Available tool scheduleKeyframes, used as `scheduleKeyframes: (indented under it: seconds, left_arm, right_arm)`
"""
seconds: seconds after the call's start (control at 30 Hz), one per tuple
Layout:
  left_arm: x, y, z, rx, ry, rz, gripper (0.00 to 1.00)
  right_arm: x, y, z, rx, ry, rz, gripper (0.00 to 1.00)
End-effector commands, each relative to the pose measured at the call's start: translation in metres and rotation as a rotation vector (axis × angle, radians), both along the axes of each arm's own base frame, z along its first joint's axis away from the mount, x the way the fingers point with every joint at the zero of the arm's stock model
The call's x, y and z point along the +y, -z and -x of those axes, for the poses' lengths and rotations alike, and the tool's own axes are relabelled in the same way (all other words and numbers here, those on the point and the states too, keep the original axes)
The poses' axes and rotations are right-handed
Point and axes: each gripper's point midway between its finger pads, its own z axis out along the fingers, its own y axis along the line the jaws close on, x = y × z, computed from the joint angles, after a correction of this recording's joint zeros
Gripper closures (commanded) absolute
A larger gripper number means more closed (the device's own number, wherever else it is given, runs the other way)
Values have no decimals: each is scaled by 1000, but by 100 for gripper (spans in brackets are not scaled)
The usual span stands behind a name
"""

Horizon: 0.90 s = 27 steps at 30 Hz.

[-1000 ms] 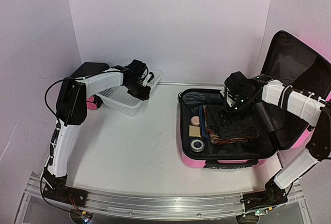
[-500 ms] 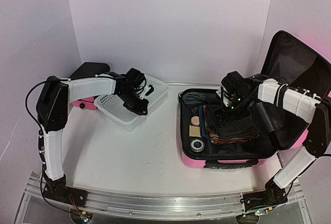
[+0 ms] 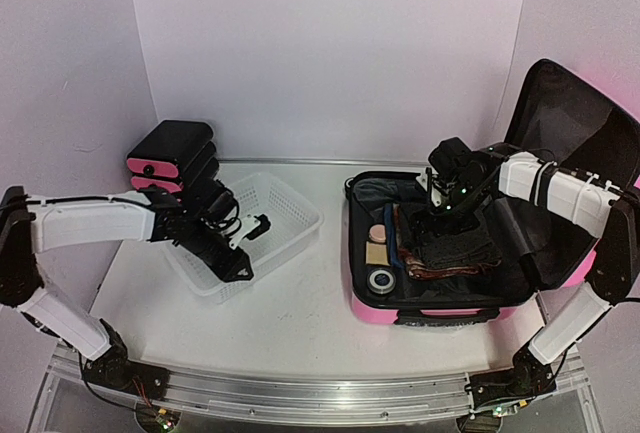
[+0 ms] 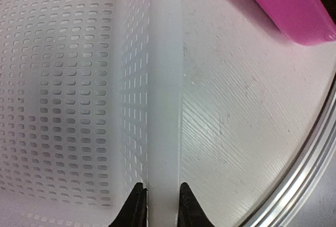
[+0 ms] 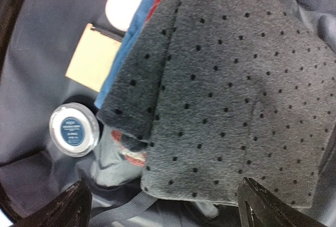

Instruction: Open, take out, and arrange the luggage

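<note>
The luggage point(image 3: 430, 313), a pink hard-shell suitcase, lies open at the right with its black-lined lid point(image 3: 570, 123) standing up. Inside it are a folded grey dotted cloth point(image 5: 236, 90), a blue cloth under that, a round tin point(image 5: 74, 129), a tan card point(image 5: 97, 56) and a pale disc point(image 5: 125, 4). My right gripper point(image 5: 165, 198) hangs open just above the grey cloth, its fingers wide apart and holding nothing. At the left, my left gripper point(image 4: 160, 206) is shut on the near rim of the white mesh basket point(image 3: 300, 215), one finger inside the wall and one outside.
A small black drawer unit with pink fronts point(image 3: 170, 153) stands at the back left, behind the basket. The suitcase's pink shell point(image 4: 283, 7) shows across the table from the basket. A metal rail point(image 4: 310, 169) runs along the table's near edge.
My left arm has swung forward and dragged the basket away from the drawer unit toward the table's middle front. The right gripper has stayed open over the clothes, barely shifting.
</note>
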Motion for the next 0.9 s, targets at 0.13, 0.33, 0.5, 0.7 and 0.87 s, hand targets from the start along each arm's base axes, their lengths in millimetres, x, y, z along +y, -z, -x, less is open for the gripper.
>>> scheduleKeyframes:
  seconds: [0.13, 0.33, 0.5, 0.7, 0.87]
  left_arm:
    - [-3, -39, 39, -10, 41, 174, 24]
    - [-40, -102, -17, -79, -138, 324, 9]
    - [-68, -114, -90, 33, -429, 453, 6]
    - [-97, -102, -162, 29, -590, 474, 5]
    - [-104, -72, -194, 7, -689, 416, 5]
  right_arm:
    - [10, -12, -5, -2, 93, -89, 2]
    - [3, -13, -12, 6, 223, -68, 2]
    - [2, -19, -10, 0, 233, -73, 2]
    - [-6, -25, -5, -31, 231, -60, 2]
    - [-10, -25, -5, -42, 224, -40, 2]
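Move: The white basket lies skewed in front of the left hand, which already pinches its near rim close to the near corner; the basket's middle is about 9 cm ahead and 4 cm below. The open suitcase's packed half is centred some 38 cm to that hand's right and 6 cm farther out, while the drawer cabinet is about 24 cm ahead and 13 cm left. From the right hand, above the folded clothes, the basket is roughly 39 cm left, 1 cm back and 8 cm lower. The basket's near rim is drawn back a few centimetres, then let go as the left fingers spring wide open. The left hand lifts clear and sweeps about 20 cm forward and 11 cm right over the basket towards its far-right corner and the suitcase, turning some 30 degrees counter-clockwise and sinking slightly at the end. The open right hand stays over the clothes, turning a little clockwise. ##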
